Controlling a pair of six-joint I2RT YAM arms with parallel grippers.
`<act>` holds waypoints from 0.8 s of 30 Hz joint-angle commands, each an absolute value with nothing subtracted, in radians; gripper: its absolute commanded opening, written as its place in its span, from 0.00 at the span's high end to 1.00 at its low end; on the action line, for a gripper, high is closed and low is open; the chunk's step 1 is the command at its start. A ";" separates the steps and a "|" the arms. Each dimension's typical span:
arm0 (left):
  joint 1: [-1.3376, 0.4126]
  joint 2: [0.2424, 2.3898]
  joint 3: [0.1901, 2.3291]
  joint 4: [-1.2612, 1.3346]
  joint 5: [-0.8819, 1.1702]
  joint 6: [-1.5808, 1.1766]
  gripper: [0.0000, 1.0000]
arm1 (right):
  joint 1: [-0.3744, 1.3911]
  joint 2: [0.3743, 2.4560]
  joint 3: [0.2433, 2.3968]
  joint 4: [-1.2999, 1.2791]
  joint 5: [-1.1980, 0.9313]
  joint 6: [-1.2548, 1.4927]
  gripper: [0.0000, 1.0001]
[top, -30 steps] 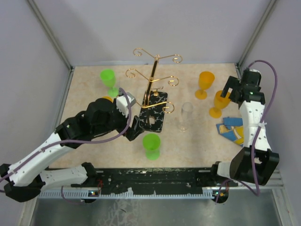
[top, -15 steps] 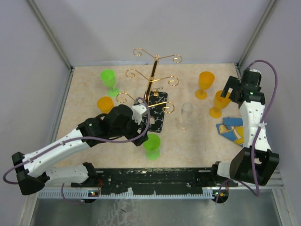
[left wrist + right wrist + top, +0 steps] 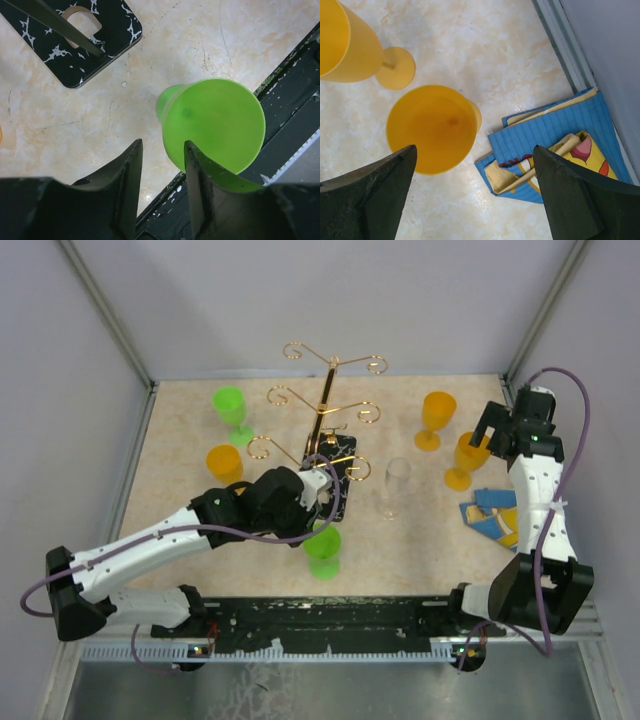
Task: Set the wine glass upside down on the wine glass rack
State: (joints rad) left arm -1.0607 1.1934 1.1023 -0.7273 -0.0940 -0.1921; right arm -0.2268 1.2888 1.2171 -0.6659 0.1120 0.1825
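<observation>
A green wine glass (image 3: 323, 550) stands upright near the front edge, its mouth facing up in the left wrist view (image 3: 215, 130). My left gripper (image 3: 325, 520) hangs right over its rim. The jaws are narrowed but still apart (image 3: 162, 145); the right finger sits at the glass's left rim, and the gap shows mostly table. The gold wire wine glass rack (image 3: 322, 415) stands on its black veined base (image 3: 75, 40), just behind the gripper. My right gripper (image 3: 474, 147) stands wide open above an orange glass (image 3: 432, 127) at the far right.
Other glasses stand around: green (image 3: 232, 412) and orange (image 3: 224, 462) at the left, orange (image 3: 436, 418) at the back right, a clear one (image 3: 397, 485) right of the rack. A blue folded cloth (image 3: 492, 515) lies by the right wall. A black rail (image 3: 330, 615) runs along the front edge.
My left arm has come down over the front green glass, and its jaws have narrowed. The right arm has not moved.
</observation>
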 commanded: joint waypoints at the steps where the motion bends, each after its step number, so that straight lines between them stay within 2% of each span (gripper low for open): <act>1: -1.068 1.219 1.122 -0.729 -0.096 -0.214 0.60 | -0.233 1.241 1.221 -0.632 0.127 0.167 0.01; 3: -1.068 1.228 1.115 -0.727 -0.090 -0.218 0.65 | -0.233 1.241 1.221 -0.633 0.125 0.167 0.01; 7: -1.067 1.232 1.109 -0.723 -0.088 -0.224 0.67 | -0.234 1.237 1.221 -0.634 0.122 0.167 0.01; 9: -1.068 1.229 1.110 -0.720 -0.089 -0.225 0.72 | -0.234 1.235 1.218 -0.632 0.123 0.168 0.01; 11: -1.067 1.224 1.108 -0.716 -0.091 -0.225 0.80 | -0.234 1.232 1.214 -0.629 0.119 0.167 0.01; 13: -1.068 1.224 1.108 -0.714 -0.092 -0.226 0.98 | -0.233 1.232 1.211 -0.628 0.118 0.168 0.01; 14: -1.067 1.225 1.108 -0.715 -0.093 -0.229 1.00 | -0.234 1.233 1.210 -0.628 0.118 0.171 0.01; 19: -1.067 1.198 1.121 -0.702 -0.042 -0.233 1.00 | -0.234 1.225 1.202 -0.613 0.092 0.199 0.01; 24: -1.068 1.099 1.138 -0.602 0.106 -0.179 1.00 | -0.235 1.215 1.179 -0.585 0.058 0.227 0.01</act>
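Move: The green wine glass at the left gripper stands nearly under it, its middle about 3 cm back, 3 cm right and 7 cm below, with the near-side fingers straddling its rim. The rack's base plate lies some 19 cm ahead, 5 cm right and 15 cm down. The clear glass is about 10 cm ahead and 20 cm right, the orange glass 17 cm ahead and 19 cm left, both 7 cm lower. From the right hand, the green glass lies roughly 21 cm back, 38 cm left and 9 cm below. Bring the left gripper down about 1 cm over the green glass, one finger inside the bowl and the other outside. Close the half-open fingers fully, pinching the thin wall at the rim's forward-left side, then start lifting, a bit over 1 cm up and about 1 cm back. ##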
